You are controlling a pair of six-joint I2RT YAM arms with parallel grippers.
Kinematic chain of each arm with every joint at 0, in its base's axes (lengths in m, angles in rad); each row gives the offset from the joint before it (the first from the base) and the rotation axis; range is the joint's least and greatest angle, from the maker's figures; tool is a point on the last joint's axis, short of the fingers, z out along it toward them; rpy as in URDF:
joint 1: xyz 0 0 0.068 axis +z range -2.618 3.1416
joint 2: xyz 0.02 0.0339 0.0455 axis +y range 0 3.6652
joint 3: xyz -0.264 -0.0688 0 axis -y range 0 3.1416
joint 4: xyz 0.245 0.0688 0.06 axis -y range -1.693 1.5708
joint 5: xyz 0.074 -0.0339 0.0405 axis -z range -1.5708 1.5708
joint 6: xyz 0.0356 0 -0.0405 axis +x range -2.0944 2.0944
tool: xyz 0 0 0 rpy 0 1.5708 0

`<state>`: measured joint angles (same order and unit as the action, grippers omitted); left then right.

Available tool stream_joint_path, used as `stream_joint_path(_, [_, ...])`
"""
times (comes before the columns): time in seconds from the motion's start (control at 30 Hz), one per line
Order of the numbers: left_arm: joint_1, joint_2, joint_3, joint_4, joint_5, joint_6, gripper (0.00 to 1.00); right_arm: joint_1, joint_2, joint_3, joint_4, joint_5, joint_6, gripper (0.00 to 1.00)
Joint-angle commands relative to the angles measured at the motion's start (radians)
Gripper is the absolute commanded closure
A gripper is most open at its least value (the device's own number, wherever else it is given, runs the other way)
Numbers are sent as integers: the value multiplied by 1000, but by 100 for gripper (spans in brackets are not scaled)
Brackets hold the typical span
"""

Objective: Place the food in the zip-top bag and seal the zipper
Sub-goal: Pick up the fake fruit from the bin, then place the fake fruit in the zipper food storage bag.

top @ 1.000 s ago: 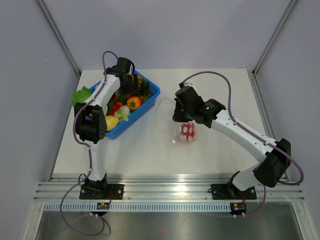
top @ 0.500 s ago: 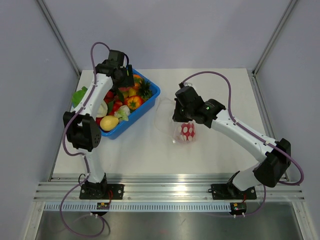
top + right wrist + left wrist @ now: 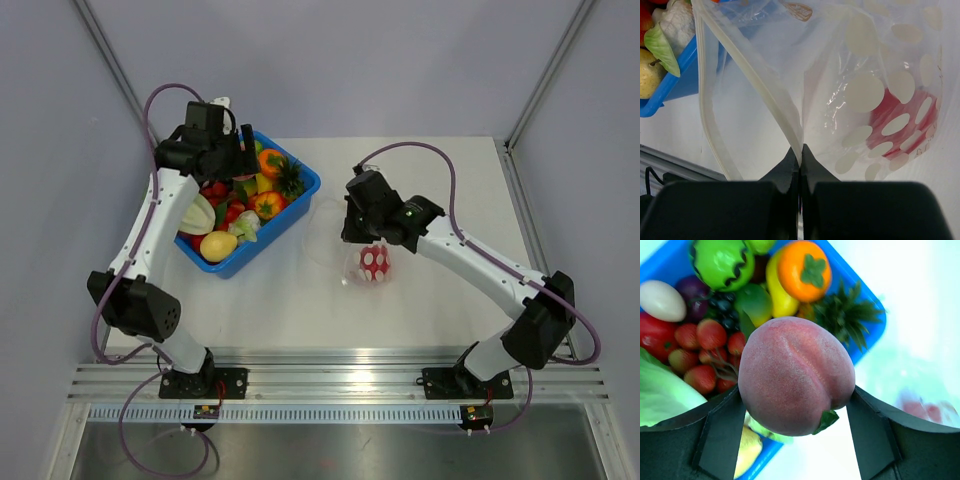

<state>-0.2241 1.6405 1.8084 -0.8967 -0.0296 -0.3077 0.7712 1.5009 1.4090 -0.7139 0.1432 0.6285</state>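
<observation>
My left gripper (image 3: 796,392) is shut on a pinkish-red peach (image 3: 795,365), one piece of the food, and holds it in the air over the blue bin (image 3: 874,314). From above, the left gripper (image 3: 232,160) hangs over the bin's back corner. More food (image 3: 250,205) fills the bin. My right gripper (image 3: 800,150) is shut on the pale zipper (image 3: 765,85) of the zip-top bag (image 3: 865,90) and holds the mouth lifted and gaping. A red food piece (image 3: 900,117) lies inside the bag (image 3: 340,240), which sits mid-table.
The blue bin (image 3: 300,193) stands at the back left, its corner close to the bag's mouth. A green leafy piece (image 3: 197,215) hangs over its left side. Grey walls close in the white table (image 3: 300,310) on the left, back and right.
The left arm has risen and swung left and back over the bin, carrying the peach up with it. The right arm and the bag have barely moved.
</observation>
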Motion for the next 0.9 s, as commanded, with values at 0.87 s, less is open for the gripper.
stream_joint_path(0.87, [-279,-134,-343,220,542,-151,54,-1,21,97,39,-19,-9,98])
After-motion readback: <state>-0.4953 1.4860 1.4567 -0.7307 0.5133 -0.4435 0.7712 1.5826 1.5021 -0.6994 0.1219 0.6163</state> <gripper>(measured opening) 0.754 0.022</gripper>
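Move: The left hand already holds the peach, high over the blue bin, whose middle is about 6 cm to its left, level with it fore and aft, and 18 cm below. The bag mouth it goes for lies some 19 cm to its right, 15 cm back and 9 cm lower; the red fruit inside the bag is about 29 cm right, 20 cm back and 22 cm below. From the right hand, pinching the mouth's rim, the peach is about 23 cm left, 16 cm ahead and 7 cm higher. Still gripping the peach, the left hand swings it off the bin to the bag mouth, first back, then mostly right, some 17 cm right and 13 cm back with a slight sinking late on, turning about 35 degrees clockwise while its left side dips and the fingers tip down. The right hand keeps the rim pinched and brings it a couple of centimetres forward and left to meet the peach. ##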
